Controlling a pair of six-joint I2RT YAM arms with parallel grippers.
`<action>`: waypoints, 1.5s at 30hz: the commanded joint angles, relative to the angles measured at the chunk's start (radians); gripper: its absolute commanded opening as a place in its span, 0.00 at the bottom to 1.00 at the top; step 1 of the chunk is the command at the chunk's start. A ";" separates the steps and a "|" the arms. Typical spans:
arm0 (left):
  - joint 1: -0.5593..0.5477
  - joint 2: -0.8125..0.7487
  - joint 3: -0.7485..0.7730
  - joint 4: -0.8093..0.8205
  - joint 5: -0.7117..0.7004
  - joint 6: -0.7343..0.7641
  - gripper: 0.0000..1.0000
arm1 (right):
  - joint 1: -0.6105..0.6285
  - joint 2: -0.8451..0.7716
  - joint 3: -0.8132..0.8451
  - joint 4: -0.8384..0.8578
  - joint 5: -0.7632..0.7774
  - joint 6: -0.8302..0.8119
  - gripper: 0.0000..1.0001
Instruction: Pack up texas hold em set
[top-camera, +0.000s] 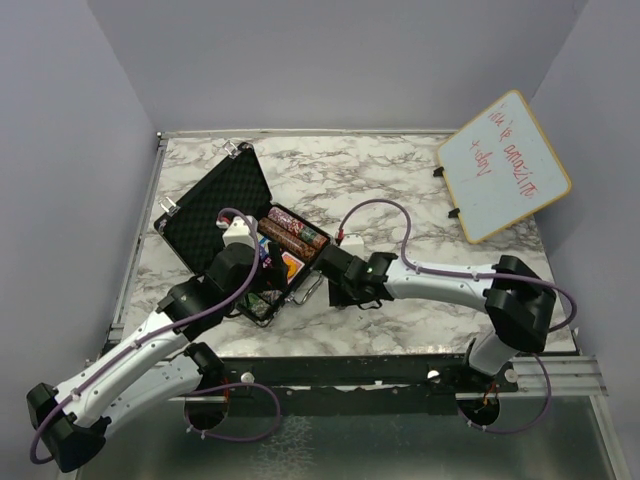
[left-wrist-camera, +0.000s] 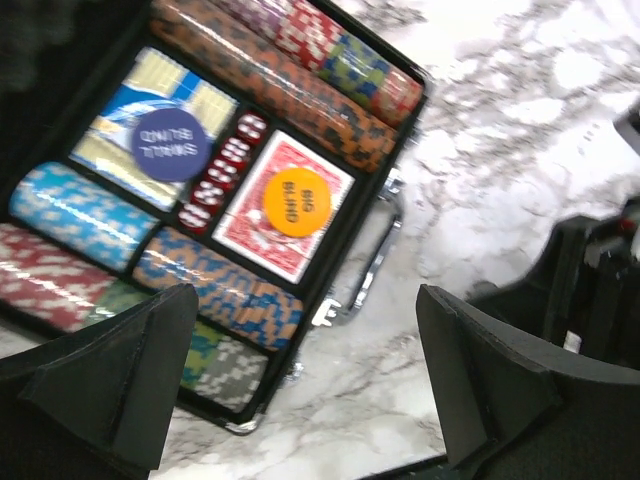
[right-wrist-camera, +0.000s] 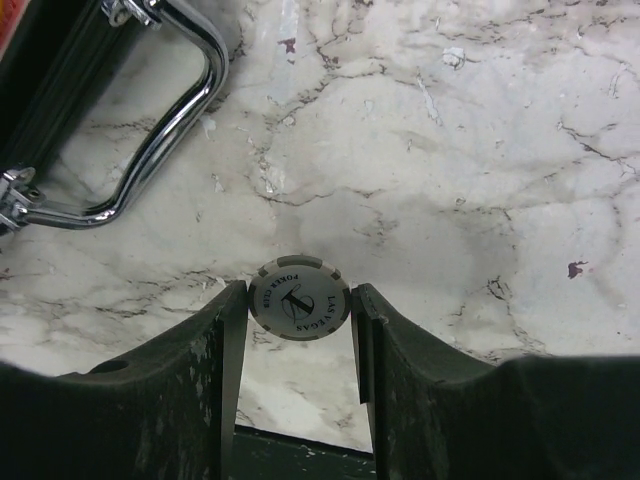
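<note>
The black case (top-camera: 213, 203) lies open at the table's left, foam lid tipped back. In the left wrist view its tray (left-wrist-camera: 340, 275) holds striped chip rows (left-wrist-camera: 285, 85), a red deck (left-wrist-camera: 250, 235) under an orange button (left-wrist-camera: 297, 202), a blue deck under a blue button (left-wrist-camera: 170, 145), and red dice (left-wrist-camera: 225, 170). My left gripper (left-wrist-camera: 308, 300) hovers open over the tray's front corner, nothing between its fingers. Just right of the case's chrome handle (right-wrist-camera: 170, 130), my right gripper (right-wrist-camera: 298, 295) is shut on a white poker chip (right-wrist-camera: 299, 302), pinched by its edges just over the marble.
A wood-framed whiteboard (top-camera: 503, 165) stands tilted at the back right. Bare marble table (top-camera: 400, 190) stretches between it and the case. The right arm (top-camera: 450, 280) lies across the table's front right. Grey walls close the table in on three sides.
</note>
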 joint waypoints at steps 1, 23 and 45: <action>-0.005 -0.020 -0.080 0.174 0.204 -0.063 0.99 | -0.031 -0.079 -0.057 0.093 -0.038 0.039 0.47; -0.005 0.037 -0.238 0.582 0.425 -0.140 0.77 | -0.077 -0.324 -0.121 0.308 -0.119 0.287 0.47; -0.005 0.023 -0.256 0.599 0.424 -0.185 0.56 | -0.106 -0.294 -0.113 0.407 -0.196 0.351 0.47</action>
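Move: The white poker chip is already pinched in the right fingers; for the left hand it lies about 15 cm to the right, 4 cm back and 10 cm below. From the right hand, the left gripper it is taken to is some 15 cm left, 4 cm ahead and 10 cm up. The case handle lies about 5 cm ahead of the right hand, 7 cm left and slightly below; the big blind button sits 10 cm ahead and 12 cm left, about level. The chip, still pinched by the right fingers, is raised about 12 cm and carried a little left and forward towards the left gripper, while the right wrist rolls some 40 degrees so its fingers swing up to point left. Meanwhile the left hand goes right to meet it, dipping and rising again, rolling its left side down and turning clockwise, its wide-open fingers closing about halfway around the chip's edge without visibly gripping. ##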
